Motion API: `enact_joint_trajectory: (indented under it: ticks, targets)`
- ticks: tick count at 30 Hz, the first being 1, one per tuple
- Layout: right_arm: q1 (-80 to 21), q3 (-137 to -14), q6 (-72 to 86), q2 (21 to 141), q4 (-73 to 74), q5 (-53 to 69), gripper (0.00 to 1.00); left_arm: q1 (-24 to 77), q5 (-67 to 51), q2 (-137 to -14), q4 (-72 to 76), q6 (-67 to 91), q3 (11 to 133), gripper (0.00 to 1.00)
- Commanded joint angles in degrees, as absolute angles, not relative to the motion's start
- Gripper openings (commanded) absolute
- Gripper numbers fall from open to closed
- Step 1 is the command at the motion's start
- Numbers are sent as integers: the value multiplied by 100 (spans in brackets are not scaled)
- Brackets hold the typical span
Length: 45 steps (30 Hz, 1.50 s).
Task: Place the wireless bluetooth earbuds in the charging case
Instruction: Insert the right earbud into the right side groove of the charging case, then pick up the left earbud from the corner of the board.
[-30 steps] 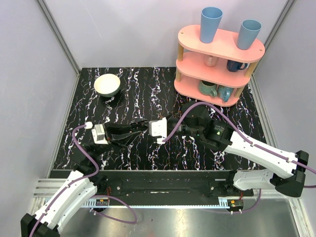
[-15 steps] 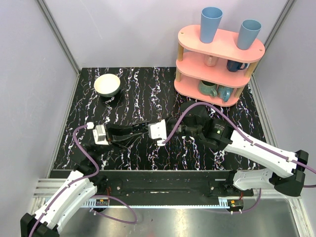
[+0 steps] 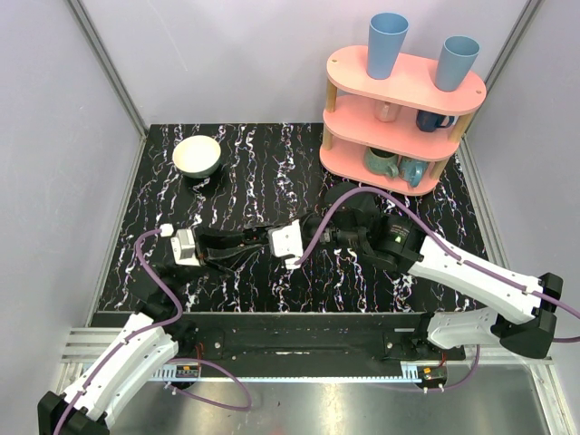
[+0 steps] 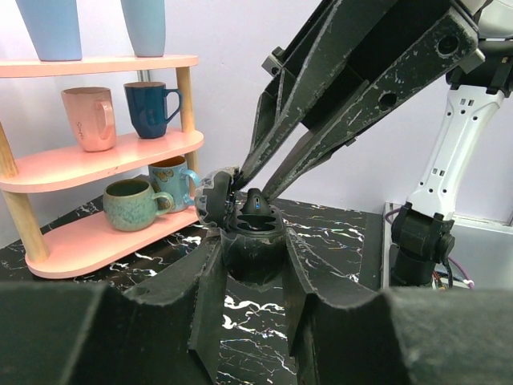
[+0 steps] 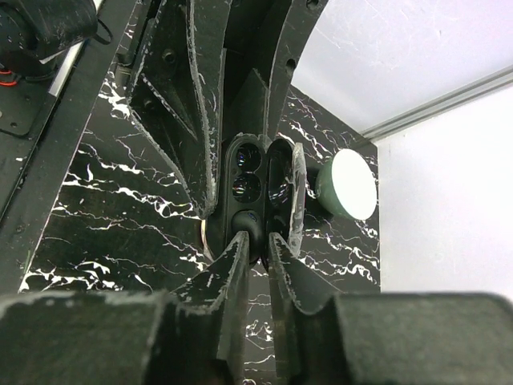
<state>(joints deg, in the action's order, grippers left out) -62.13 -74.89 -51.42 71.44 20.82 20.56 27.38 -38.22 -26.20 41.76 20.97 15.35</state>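
The charging case (image 4: 252, 245) is small and black here, and it stands upright with its lid (image 4: 213, 197) swung open to the left. My left gripper (image 4: 252, 255) is shut on its lower half. One black earbud (image 5: 250, 227) sits in the nearest well of the case (image 5: 247, 180), and the two wells beyond it show dark and round. My right gripper (image 5: 256, 242) comes down on that earbud (image 4: 256, 204) from above, its jaws a little apart beside the earbud's top. In the top view both grippers meet at mid-table (image 3: 268, 238), and the case is hidden there.
A cream bowl (image 3: 197, 156) stands at the back left of the marbled black table (image 3: 272, 172). A pink three-tier shelf (image 3: 399, 118) with mugs and two blue cups fills the back right. The right arm (image 3: 453, 267) reaches across from the right.
The right arm has crept a little left towards the case. Its jaws, shut on the earbud before, have parted slightly. The left arm holds still.
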Motion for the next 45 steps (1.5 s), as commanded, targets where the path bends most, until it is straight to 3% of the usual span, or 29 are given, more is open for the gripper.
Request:
enact_joint_trajectory:
  ticks: [1,8,20,24,26,28,36,41,45]
  targets:
    - [-6240,-7524,-5221,7120,2216,1943,28,2751,-3806,-2514,4720,2065,1679,0]
    - [-6240,-6962,-5124,6654,1170,1793,52,2751,-3771,-2531,4614,2022,1696,0]
    - [-6240,-6391,-4589,5968,607,1521,61,2751,-3674,-2505,4500,1969,1714,0]
    - [-6231,-5837,-3957,5547,-156,558,67,2751,-3648,-2479,4360,1942,1767,0]
    - [-6231,-5461,-3300,5301,-832,38,77,2751,-3630,-2417,4298,1890,1767,0]
    - [-6223,-5248,-2832,5151,-1447,-1218,85,2760,-3612,-2347,4272,1881,1775,0]
    - [-6126,-5484,-1180,5440,-476,-4014,85,2751,-3656,-2434,4289,1881,1872,0]
    - [-5302,-5082,478,5213,526,-4026,86,2751,-3700,-2478,4368,1925,1872,0]
    - [-4466,-4659,1396,4800,1026,-3210,88,2751,-3726,-2557,4640,2065,1767,0]
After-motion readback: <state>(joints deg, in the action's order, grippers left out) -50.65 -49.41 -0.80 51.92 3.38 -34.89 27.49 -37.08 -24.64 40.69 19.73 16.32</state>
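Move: The right earbud stands in the case groove right at the right hand's barely parted fingertips, about 1 cm below the hand point; the case's middle is about 2 cm left and 2 cm down, level ahead. The pink shelf is some 30 cm ahead and 33 cm right, the bowl about 30 cm ahead and 20 cm left. From the left hand, which still grips the case, the earbud lies about 3 cm right, 1 cm ahead and 2 cm up. Right fingers open wide, freeing the earbud; the hand swings about 20 cm right and 12 forward, turning clockwise. ##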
